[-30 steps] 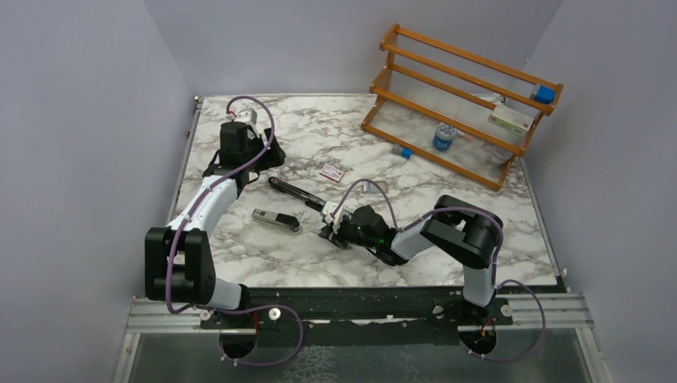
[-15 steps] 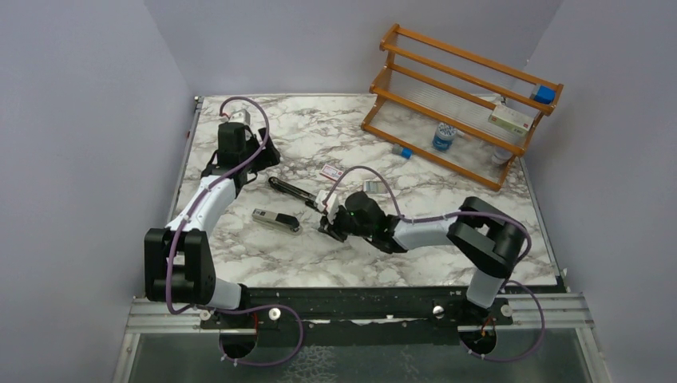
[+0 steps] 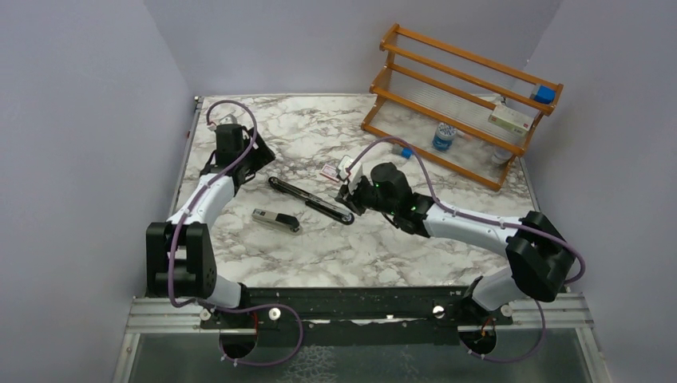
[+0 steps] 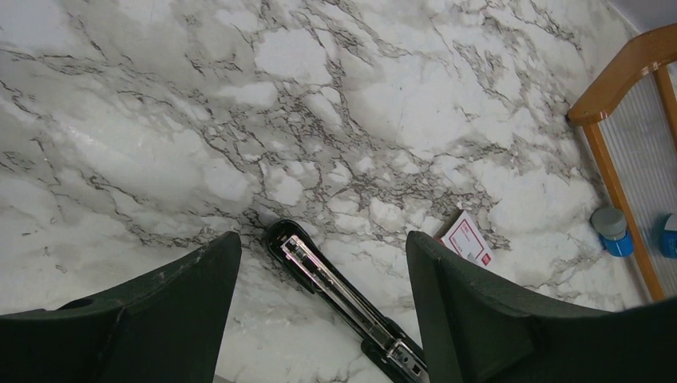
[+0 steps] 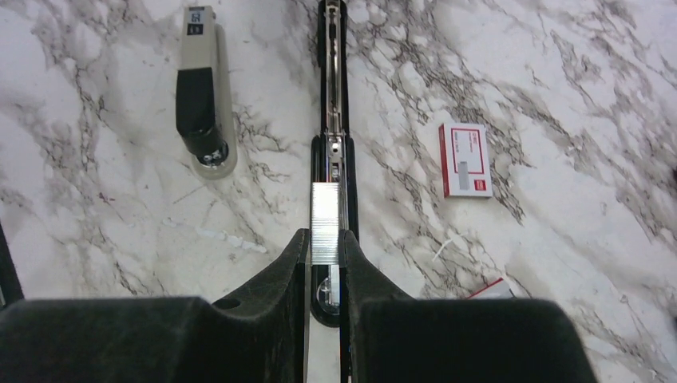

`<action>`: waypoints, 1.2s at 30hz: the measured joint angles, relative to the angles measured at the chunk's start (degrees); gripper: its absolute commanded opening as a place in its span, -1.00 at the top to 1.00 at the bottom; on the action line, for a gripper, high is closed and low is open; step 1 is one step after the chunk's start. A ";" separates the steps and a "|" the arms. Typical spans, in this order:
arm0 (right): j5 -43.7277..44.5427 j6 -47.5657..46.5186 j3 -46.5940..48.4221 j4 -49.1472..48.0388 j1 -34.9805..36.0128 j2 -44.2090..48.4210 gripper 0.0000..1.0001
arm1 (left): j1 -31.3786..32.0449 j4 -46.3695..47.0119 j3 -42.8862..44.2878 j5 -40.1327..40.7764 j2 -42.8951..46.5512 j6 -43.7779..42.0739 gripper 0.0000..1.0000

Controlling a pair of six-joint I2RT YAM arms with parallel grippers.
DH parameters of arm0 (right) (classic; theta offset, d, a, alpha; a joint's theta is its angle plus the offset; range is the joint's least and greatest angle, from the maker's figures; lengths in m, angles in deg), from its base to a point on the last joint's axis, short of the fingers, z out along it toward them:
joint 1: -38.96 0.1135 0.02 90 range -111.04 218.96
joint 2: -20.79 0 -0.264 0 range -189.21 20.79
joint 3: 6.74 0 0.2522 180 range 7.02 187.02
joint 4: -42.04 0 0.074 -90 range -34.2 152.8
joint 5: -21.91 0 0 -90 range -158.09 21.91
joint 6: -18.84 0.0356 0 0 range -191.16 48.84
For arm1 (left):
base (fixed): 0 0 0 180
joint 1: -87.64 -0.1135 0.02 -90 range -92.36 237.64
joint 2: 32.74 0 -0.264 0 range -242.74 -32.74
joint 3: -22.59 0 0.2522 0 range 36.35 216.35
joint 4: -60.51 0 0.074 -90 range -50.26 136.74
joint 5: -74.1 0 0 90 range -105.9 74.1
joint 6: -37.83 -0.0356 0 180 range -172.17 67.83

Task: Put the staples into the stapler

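Note:
The black stapler (image 3: pixel 307 199) lies opened flat mid-table, its silver channel (image 5: pixel 333 96) facing up. My right gripper (image 3: pixel 346 198) hangs over its right end, shut on a silver staple strip (image 5: pixel 325 219) that lines up lengthwise above the channel. The pink-red staple box (image 5: pixel 465 159) lies just behind the stapler. My left gripper (image 3: pixel 249 156) hovers open beyond the stapler's left end. In the left wrist view the stapler's tip (image 4: pixel 307 259) shows between its wide-apart fingers (image 4: pixel 199 279) and the box beyond the right one; they touch neither.
A second, beige-and-black stapler (image 3: pixel 275 219) lies in front of the open one. A red-edged box piece (image 5: pixel 491 289) sits by my right fingers. At the back right stands a wooden rack (image 3: pixel 463 96) with a blue-capped bottle (image 3: pixel 443 136) and small boxes.
My right gripper has carried the strip away from the table's near side and to the right, to above the stapler's right end. The left gripper drew back slightly toward the far left.

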 measured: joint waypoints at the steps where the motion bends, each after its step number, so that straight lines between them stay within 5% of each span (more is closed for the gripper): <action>1: 0.20 -0.04 0.31 1.44 -0.44 0.00 0.99 | 0.00 0.44 0.00 0.00 -0.63 0.68 -0.56; 30: 2.36 -0.33 8.81 11.93 -0.87 -4.85 0.99 | 5.22 -2.08 2.40 9.77 -15.91 9.33 -0.59; 36: 2.32 -1.27 8.81 12.31 -1.22 -5.68 0.99 | 5.40 -2.10 4.07 10.12 -18.03 9.88 -0.43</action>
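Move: The open stapler's left end lies about 2 cm ahead of the left hand, 2 cm to its right and 12 cm below. From that end, the staple box is some 15 cm right and 2 cm farther out, the small grey stapler 10 cm nearer the base. The right hand holds the staple strip; the stapler's loading channel lies about 5 cm ahead, 5 cm left and 14 cm below, with the box 9 cm beyond that channel. Left hand sinks about 10 cm, open, towards the stapler's left end, tipping down 15 degrees; right keeps the staples, easing forward and down. ##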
